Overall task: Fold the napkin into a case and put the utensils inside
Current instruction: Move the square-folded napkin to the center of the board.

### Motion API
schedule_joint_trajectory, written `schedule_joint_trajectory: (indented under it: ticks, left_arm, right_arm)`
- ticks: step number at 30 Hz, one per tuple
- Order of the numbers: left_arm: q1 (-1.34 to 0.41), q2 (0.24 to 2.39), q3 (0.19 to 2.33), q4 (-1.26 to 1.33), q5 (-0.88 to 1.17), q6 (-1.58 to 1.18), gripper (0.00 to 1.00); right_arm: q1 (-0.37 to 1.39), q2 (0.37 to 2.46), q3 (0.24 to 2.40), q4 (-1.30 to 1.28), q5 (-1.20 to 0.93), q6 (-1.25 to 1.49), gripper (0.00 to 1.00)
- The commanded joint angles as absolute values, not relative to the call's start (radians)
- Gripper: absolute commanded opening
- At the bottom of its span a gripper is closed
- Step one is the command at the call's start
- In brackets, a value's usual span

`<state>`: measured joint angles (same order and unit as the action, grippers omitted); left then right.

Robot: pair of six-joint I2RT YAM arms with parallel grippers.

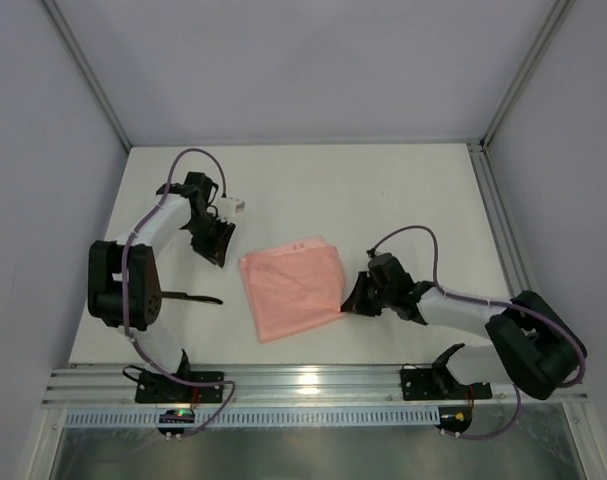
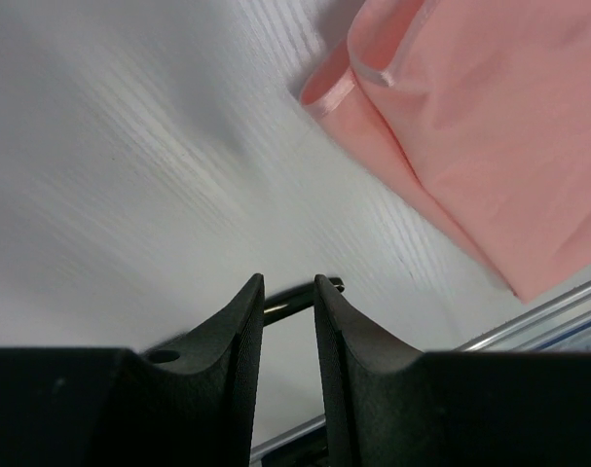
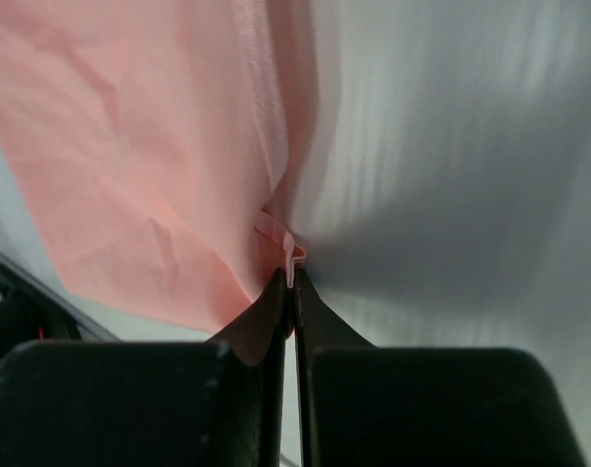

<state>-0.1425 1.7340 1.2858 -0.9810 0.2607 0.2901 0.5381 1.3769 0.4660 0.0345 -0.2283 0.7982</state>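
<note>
The salmon-pink napkin [image 1: 291, 288] lies folded in a rough rectangle at the middle of the table. My right gripper [image 1: 355, 298] is at its right edge, near the lower corner. In the right wrist view that gripper [image 3: 293, 277] is shut on a thin fold of the napkin's [image 3: 149, 146] hem. My left gripper [image 1: 215, 243] hovers left of the napkin, apart from it. Its jaws [image 2: 288, 287] stand open by a narrow gap with nothing between them. A slim black utensil [image 1: 188, 297] lies on the table by the left arm's base and shows beyond the left fingertips [image 2: 283, 303].
A metal rail [image 1: 313, 385] runs along the near table edge with both arm bases on it. White enclosure walls and frame posts [image 1: 498, 225] border the table on the right and back. The napkin's corner [image 2: 490, 126] fills the upper right of the left wrist view.
</note>
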Motion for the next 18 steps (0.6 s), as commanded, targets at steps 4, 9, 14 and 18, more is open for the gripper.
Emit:
schedule_joint_trajectory:
  ticks: [4, 9, 14, 18]
  left_arm:
    - [-0.137, 1.664, 1.259, -1.065, 0.321, 0.334, 0.29]
    - [-0.137, 1.655, 1.249, -1.103, 0.305, 0.345, 0.29]
    - [-0.137, 1.614, 1.194, -1.101, 0.273, 0.339, 0.29]
    - [-0.137, 1.559, 1.148, -1.104, 0.258, 0.339, 0.30]
  right_arm:
    - [0.837, 1.120, 0.310, -0.125, -0.041, 1.020, 0.04]
    - [0.910, 1.078, 0.310, -0.188, -0.080, 1.025, 0.39]
    - [0.910, 0.996, 0.490, -0.515, 0.035, 0.858, 0.74]
    - [0.891, 1.005, 0.705, -0.702, 0.081, 0.686, 0.84]
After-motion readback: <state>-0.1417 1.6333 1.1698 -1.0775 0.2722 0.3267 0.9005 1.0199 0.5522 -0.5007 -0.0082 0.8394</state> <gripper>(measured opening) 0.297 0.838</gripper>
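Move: Pinched at the square-folded napkin's near right corner, the right hand has the napkin's middle about 12 cm to its left and 5 cm ahead, and the board's near edge some 12 cm straight back. From the empty left hand the napkin's middle lies about 17 cm to the right, 3 cm back and 7 cm below, and the black knife's middle some 7 cm left, 5 cm back and 7 cm below. Dragging the held near right corner back over the board towards its near edge, the right hand goes about 10 cm, edging slightly left, then opens its fingers wide, lets go and rises about 4.5 cm, tilting some 15 degrees. The left hand, touching nothing, draws back about 5 cm at nearly the same height, its fingers still partly open. ##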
